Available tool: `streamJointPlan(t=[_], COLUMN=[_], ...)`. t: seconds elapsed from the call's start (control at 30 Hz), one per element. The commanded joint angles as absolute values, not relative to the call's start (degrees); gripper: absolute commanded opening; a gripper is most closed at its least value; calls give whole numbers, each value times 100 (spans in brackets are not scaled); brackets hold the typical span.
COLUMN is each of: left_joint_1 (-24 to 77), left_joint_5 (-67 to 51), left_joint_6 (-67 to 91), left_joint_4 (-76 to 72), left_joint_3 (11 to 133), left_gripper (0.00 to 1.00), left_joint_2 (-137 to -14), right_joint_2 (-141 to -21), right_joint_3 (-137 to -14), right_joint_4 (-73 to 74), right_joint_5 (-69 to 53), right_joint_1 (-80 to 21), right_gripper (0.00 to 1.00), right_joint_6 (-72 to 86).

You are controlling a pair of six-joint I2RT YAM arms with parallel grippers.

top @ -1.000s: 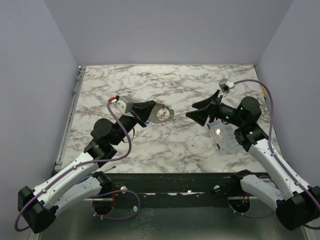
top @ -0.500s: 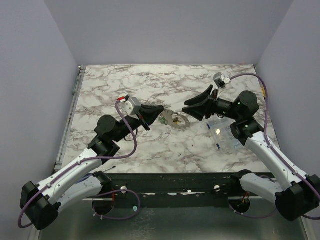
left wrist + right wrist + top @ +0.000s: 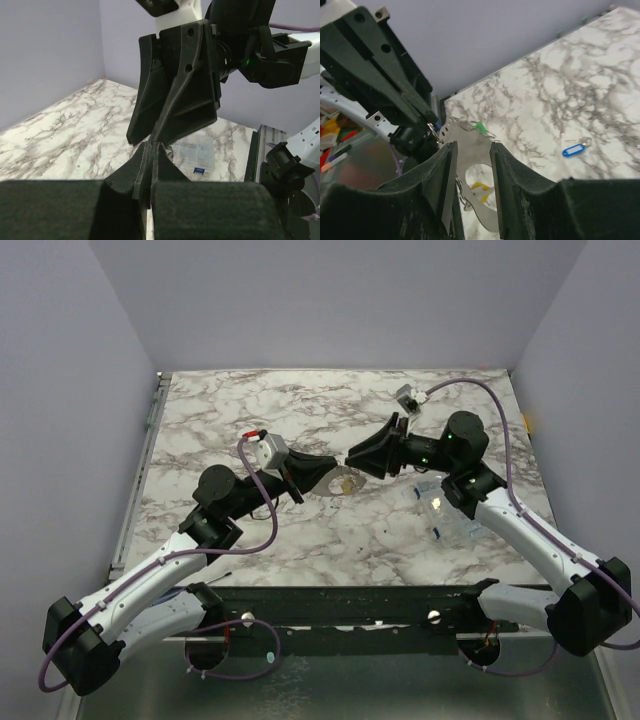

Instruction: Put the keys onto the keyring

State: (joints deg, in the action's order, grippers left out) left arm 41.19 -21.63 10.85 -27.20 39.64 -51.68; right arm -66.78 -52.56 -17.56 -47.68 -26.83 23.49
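Observation:
My left gripper (image 3: 333, 478) is shut on one edge of the keyring (image 3: 349, 481), a flat grey metal hoop held above the table's middle. In the left wrist view its fingers (image 3: 151, 145) are pressed together. My right gripper (image 3: 352, 458) faces it tip to tip. In the right wrist view the right gripper (image 3: 471, 146) has its two pads apart, with the keyring (image 3: 475, 156) seen beyond and between them. A green key (image 3: 480, 127) and a yellow key (image 3: 481, 189) hang on the keyring. A blue key (image 3: 574, 149) lies on the marble.
A clear plastic box (image 3: 445, 508) with a blue label lies on the marble table (image 3: 250, 410) under the right arm and shows in the left wrist view too (image 3: 197, 152). Grey walls enclose the table on three sides.
Both arms have swung toward the table's middle, the left one carrying the keyring. The right gripper's wide-open fingers have narrowed near the keyring.

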Motion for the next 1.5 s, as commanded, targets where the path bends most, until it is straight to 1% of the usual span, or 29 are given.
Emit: streamJointPlan(t=[0.0, 0.2, 0.37, 0.5, 0.7, 0.83, 0.9, 1.0, 1.03, 1.07, 1.17, 1.23, 1.3, 1.37, 1.47], left_joint_1=[4096, 4095, 4096, 4091, 4098, 4095, 4096, 4096, 4096, 4096, 4092, 4095, 4090, 4094, 4092], left_joint_5=[-2134, -1910, -1842, -1796, -1928, -1797, -1543, -593, -389, -179, 330, 579, 883, 1136, 1036], left_joint_6=[1174, 1163, 1157, 1135, 1169, 1167, 1129, 1219, 1222, 1267, 1478, 1682, 1960, 2203, 2320], left_joint_4=[-2927, -2927, -2927, -2921, -2961, -2988, -2965, -2365, -2200, -1899, -812, 193, 1113, 1924, 2720], left_joint_3=[4140, 4092, 4076, 4053, 4036, 4002, 3957, 4106, 4204, 4308, 4719, 5092, 5176, 5141, 4971], left_gripper=[0, 0, 0, 0, 0, 0, 0, 0, 2, 8, 32, 45, 55, 61, 69], left_joint_2=[-5093, -5062, -5047, -4974, -4905, -4896, -4906, -5057, -5130, -5206, -5474, -5662, -5774, -5863, -6071], right_joint_2=[-6810, -6940, -6841, -6672, -6192, -6082, -6081, -6078, -6096, -6118, -6195, -6207, -6174, -6130, -6112], right_joint_3=[-5368, -5366, -5284, -5237, -4961, -4900, -4889, -4807, -4793, -4803, -4802, -4768, -4698, -4615, -4523], right_joint_4=[-1636, -1837, -2006, -1792, -1791, -1842, -1796, -1651, -1507, -1336, -678, -305, -29, 272, 476], right_joint_5=[-4882, -4854, -4810, -4638, -4203, -4096, -4055, -3808, -3638, -3456, -2752, -2329, -1902, -1541, -1217], right_joint_1=[-3235, -3583, -3637, -3637, -3638, -3638, -3639, -3638, -3638, -3639, -3638, -3638, -3634, -3636, -3639], right_gripper=[42, 41, 41, 42, 53, 58, 61, 68, 70, 70, 73, 75, 77, 78, 81], right_joint_6=[2154, 2318, 2412, 2211, 2001, 1993, 1981, 1941, 1908, 1860, 1748, 1726, 1703, 1712, 1711])
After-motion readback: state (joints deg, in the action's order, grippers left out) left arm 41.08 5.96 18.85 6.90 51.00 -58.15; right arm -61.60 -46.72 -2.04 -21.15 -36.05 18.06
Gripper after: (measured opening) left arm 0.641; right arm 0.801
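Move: Hanging from the left hand's shut fingers, the grey keyring has its middle some 6 cm below that hand and about 1 cm ahead and 2 cm right of it. The blue key lies on the table about 17 cm ahead, 10 cm left and 33 cm below the left hand. From the half-open right hand, the keyring is roughly 3 cm back, 5 cm left and 4 cm lower. Reaching in at the hanging keyring, the right hand slides about 4 cm left and 4 cm back, then lifts some 3 cm and backs off slightly rightward while opening. The left hand barely rises before it swings forward, opens to let the keyring go and drops 10 cm, fingertips tipping down; the right hand follows forward, down and right, opening wide. ##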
